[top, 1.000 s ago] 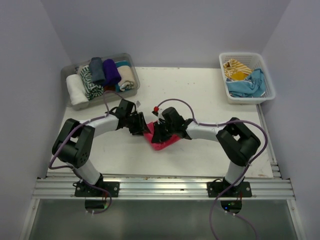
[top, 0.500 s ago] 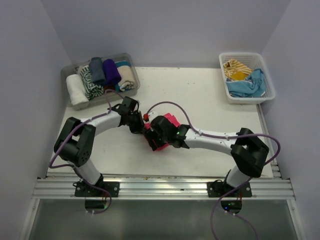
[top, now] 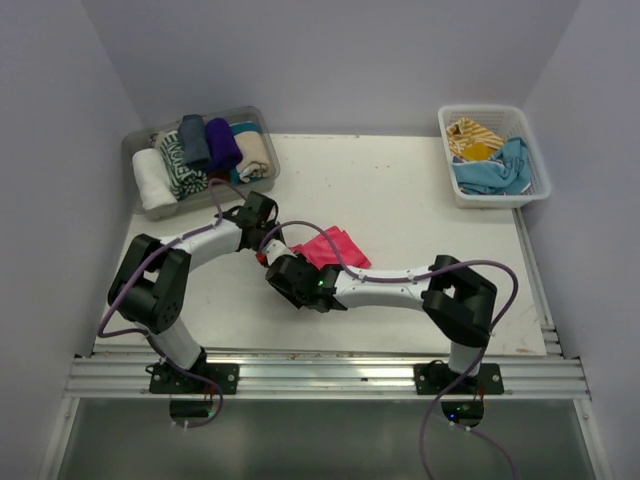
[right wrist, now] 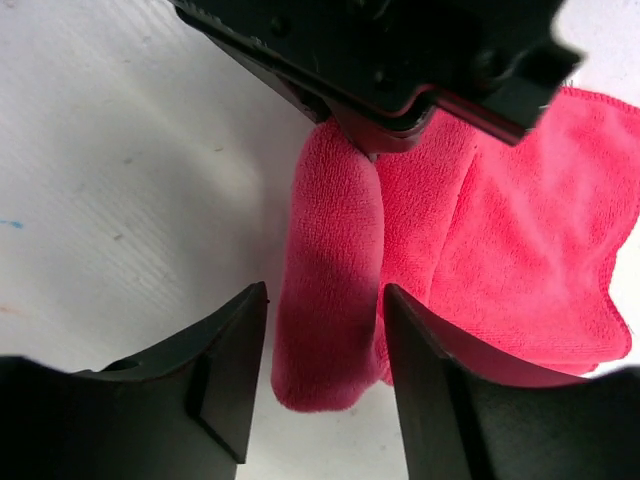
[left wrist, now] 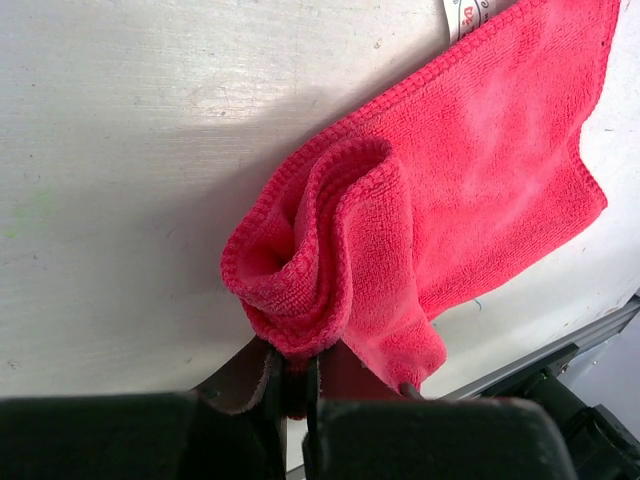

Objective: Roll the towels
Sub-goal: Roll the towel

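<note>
A hot pink towel [top: 332, 246] lies mid-table, flat at its right part and curled into a loose roll at its left end. In the left wrist view my left gripper [left wrist: 295, 368] is shut on that curled end of the towel [left wrist: 470, 190]. My left gripper [top: 264, 252] comes at it from the upper left. My right gripper [right wrist: 326, 298] is open, its fingers on either side of the rolled edge [right wrist: 330, 290], facing the left gripper [right wrist: 370, 130]. Seen from above, the right gripper [top: 277, 268] is just near-left of the towel.
A clear tray [top: 131, 150] at the back left holds several rolled towels. A white basket [top: 446, 122] at the back right holds a yellow striped towel [top: 472, 138] and a light blue one [top: 496, 172]. A metal rail [top: 320, 375] runs along the near edge.
The left gripper has shut on the pink towel's end. The right gripper has opened and swung left and nearer, off the towel's top and round its rolled edge.
</note>
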Motion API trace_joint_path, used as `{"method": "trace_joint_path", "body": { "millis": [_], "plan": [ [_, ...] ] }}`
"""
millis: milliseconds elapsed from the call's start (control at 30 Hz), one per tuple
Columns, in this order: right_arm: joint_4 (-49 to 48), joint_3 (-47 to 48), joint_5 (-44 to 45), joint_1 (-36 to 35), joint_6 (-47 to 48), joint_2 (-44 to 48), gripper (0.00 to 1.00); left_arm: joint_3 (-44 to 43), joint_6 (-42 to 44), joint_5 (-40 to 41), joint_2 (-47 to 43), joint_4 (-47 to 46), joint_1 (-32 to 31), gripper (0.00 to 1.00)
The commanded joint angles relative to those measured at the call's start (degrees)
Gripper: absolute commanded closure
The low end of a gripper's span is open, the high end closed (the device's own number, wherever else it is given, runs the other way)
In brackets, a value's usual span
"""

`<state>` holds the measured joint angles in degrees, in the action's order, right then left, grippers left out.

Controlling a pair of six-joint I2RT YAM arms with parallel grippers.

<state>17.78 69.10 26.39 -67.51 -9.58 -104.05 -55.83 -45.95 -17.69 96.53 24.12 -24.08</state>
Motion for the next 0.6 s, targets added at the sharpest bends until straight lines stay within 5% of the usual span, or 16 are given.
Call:
{"method": "trace_joint_path", "body": {
  "millis": [0,200,300,333,433,567],
  "plan": [
    [-1.2,1.9,5.0,-0.2,1.2,-2.6,0.48,-1.1,-1.6,0.3,-1.1,0.8,-0.2,1.00],
    [-2.0,-0.3,6.2,0.0,-2.5,-1.1,0.99,-0.8,-2.0,0.1,-1.7,0.7,-0.2,1.00],
    [-3.7,-2.4,1.8,1.6,-3.7,1.0,1.00,-0.9,-2.0,0.0,-2.8,0.4,-0.2,0.82],
    [-5.1,-3.2,0.5,2.2,-4.6,2.6,1.00,-0.9,-1.9,0.0,-3.2,0.2,-0.2,0.66],
    [-9.4,-7.5,-9.7,6.0,-7.2,6.5,1.00,-1.3,-1.8,0.2,-5.4,-0.2,-0.1,0.45],
    [-16.5,-15.0,-25.4,12.9,-11.0,10.8,1.00,-1.7,-1.8,1.6,-8.3,0.0,0.1,0.37]
  ]
}}
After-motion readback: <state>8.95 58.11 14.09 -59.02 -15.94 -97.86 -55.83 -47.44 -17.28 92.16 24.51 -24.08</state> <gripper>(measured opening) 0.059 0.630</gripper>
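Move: The towel's near rolled end stands between the right hand's open fingers, its middle roughly 1 cm ahead and 2 cm below. The towel's flat part lies about 7 cm ahead, 7 cm right and 5 cm below that hand. The left hand still pinches the roll farther up; from it the near end is some 4 cm back and 3 cm right, at about its height. Right fingers sink about 2 cm, pinch the roll and draw some 2 cm right; left opens and rises. ##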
